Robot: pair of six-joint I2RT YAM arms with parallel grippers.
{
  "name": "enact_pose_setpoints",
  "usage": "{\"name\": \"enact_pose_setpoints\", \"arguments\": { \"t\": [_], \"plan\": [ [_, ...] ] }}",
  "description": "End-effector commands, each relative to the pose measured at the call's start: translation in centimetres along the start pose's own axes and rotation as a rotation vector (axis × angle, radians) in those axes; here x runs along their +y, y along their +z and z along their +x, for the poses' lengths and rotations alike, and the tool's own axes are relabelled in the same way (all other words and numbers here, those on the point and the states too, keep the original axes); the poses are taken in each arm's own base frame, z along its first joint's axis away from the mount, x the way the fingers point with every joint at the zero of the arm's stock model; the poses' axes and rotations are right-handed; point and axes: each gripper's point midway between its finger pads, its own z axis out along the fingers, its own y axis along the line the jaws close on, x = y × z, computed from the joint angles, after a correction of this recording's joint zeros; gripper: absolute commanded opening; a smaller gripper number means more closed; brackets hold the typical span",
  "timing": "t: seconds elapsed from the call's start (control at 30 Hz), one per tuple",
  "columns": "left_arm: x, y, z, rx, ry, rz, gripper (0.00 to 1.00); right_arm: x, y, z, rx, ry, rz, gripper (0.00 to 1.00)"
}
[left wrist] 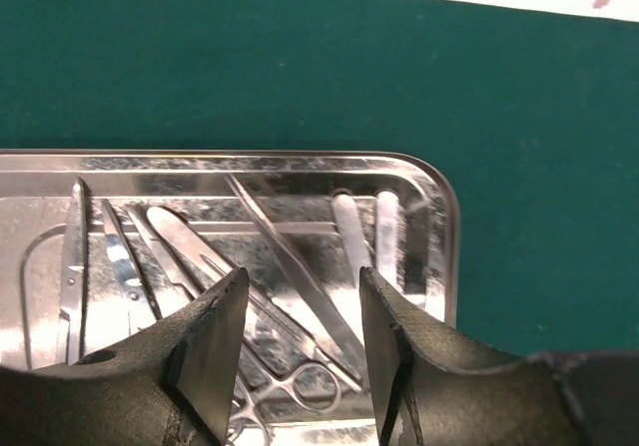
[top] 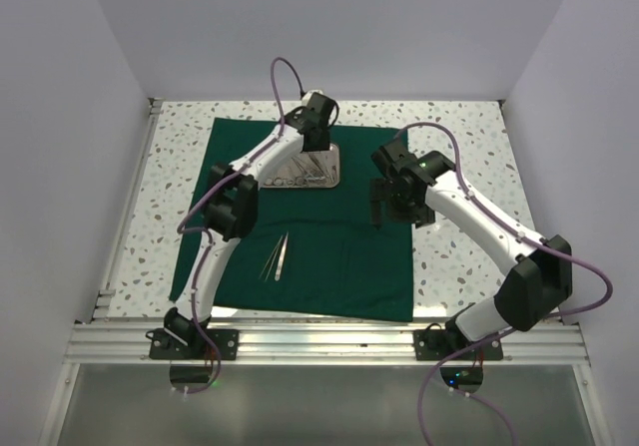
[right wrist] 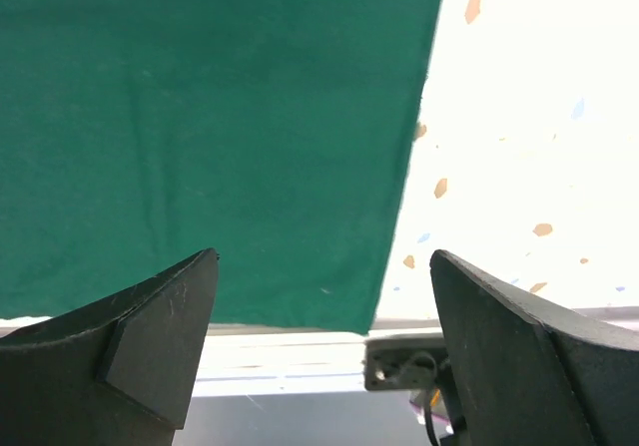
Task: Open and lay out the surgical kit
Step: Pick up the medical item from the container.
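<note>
The dark green cloth (top: 329, 246) lies spread flat on the table. The shiny steel tray (top: 324, 175) sits on its far part and holds several slim silver instruments (left wrist: 290, 266), among them ring-handled forceps (left wrist: 300, 386). Two pairs of tweezers (top: 278, 256) lie on the cloth near the middle. My left gripper (left wrist: 300, 296) is open just above the tray, with instruments between its fingers but none gripped. My right gripper (right wrist: 319, 266) is open and empty, held above the cloth's right part (right wrist: 200, 117).
The speckled tabletop (top: 459, 127) surrounds the cloth. An aluminium rail (top: 329, 341) runs along the near edge and another (top: 125, 217) along the left side. White walls close in the back and sides.
</note>
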Motion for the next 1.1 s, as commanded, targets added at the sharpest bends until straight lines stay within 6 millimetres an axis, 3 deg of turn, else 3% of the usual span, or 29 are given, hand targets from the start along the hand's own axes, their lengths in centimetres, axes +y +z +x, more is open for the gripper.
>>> {"name": "enact_pose_setpoints", "arguments": {
  "t": [0.0,0.2,0.47,0.57,0.6,0.73,0.77,0.87,0.97,1.07],
  "plan": [
    [2.4,0.6,-2.3,-0.045,-0.03,-0.061,0.52,-2.0,-1.1,0.7,-0.022,0.04,0.063,0.92],
    [2.3,3.1,-0.7,-0.012,-0.022,-0.037,0.52,-3.0,-1.1,1.7,-0.002,0.027,0.097,0.92],
    [1.8,5.1,0.8,0.0,-0.033,-0.015,0.5,-3.2,-1.1,1.3,0.007,-0.01,0.117,0.92],
    [1.6,5.5,0.8,-0.002,-0.028,-0.004,0.41,-3.0,-0.9,1.1,0.015,-0.028,0.117,0.92],
    [1.5,5.5,0.8,-0.002,-0.029,0.002,0.31,-2.9,-0.8,1.0,0.015,-0.034,0.116,0.92],
    [1.3,5.3,0.4,-0.009,-0.028,0.018,0.09,-2.6,-0.7,0.6,0.012,-0.047,0.114,0.92],
    [1.1,5.2,0.1,-0.011,-0.028,0.031,0.02,-2.7,-0.6,0.5,0.012,-0.048,0.115,0.92],
    [0.3,4.2,-1.3,-0.032,-0.042,0.08,0.0,-2.5,-0.5,0.3,0.007,-0.052,0.109,0.92],
    [-0.5,2.1,-4.4,-0.091,-0.069,0.14,0.0,-2.1,-0.1,0.1,0.006,-0.055,0.098,0.93],
    [-1.1,-2.3,-9.6,-0.2,-0.101,0.215,0.0,-1.6,0.2,-0.2,0.004,-0.06,0.086,0.93]
  ]
}}
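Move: The medical item I go for, a thin pointed instrument slanting in the tray, has its middle about 5 cm below my left hand and roughly 1 cm ahead, neither left nor right. Two pale-ended handles lie some 3 cm to my right and 2 cm ahead; the scissors lie about 3 cm to my left and 1 cm back. From my right hand the instrument is roughly 29 cm ahead, 17 cm left and 12 cm below. I sink my half-open left hand about 4.5 cm into the tray, first veering 3 cm left towards the instrument's pointed end and edging forward. Drifting back right, I shut the fingers on its forward part, then start to rise, barely 1 cm. My open right hand eases some 3 cm back and right. ##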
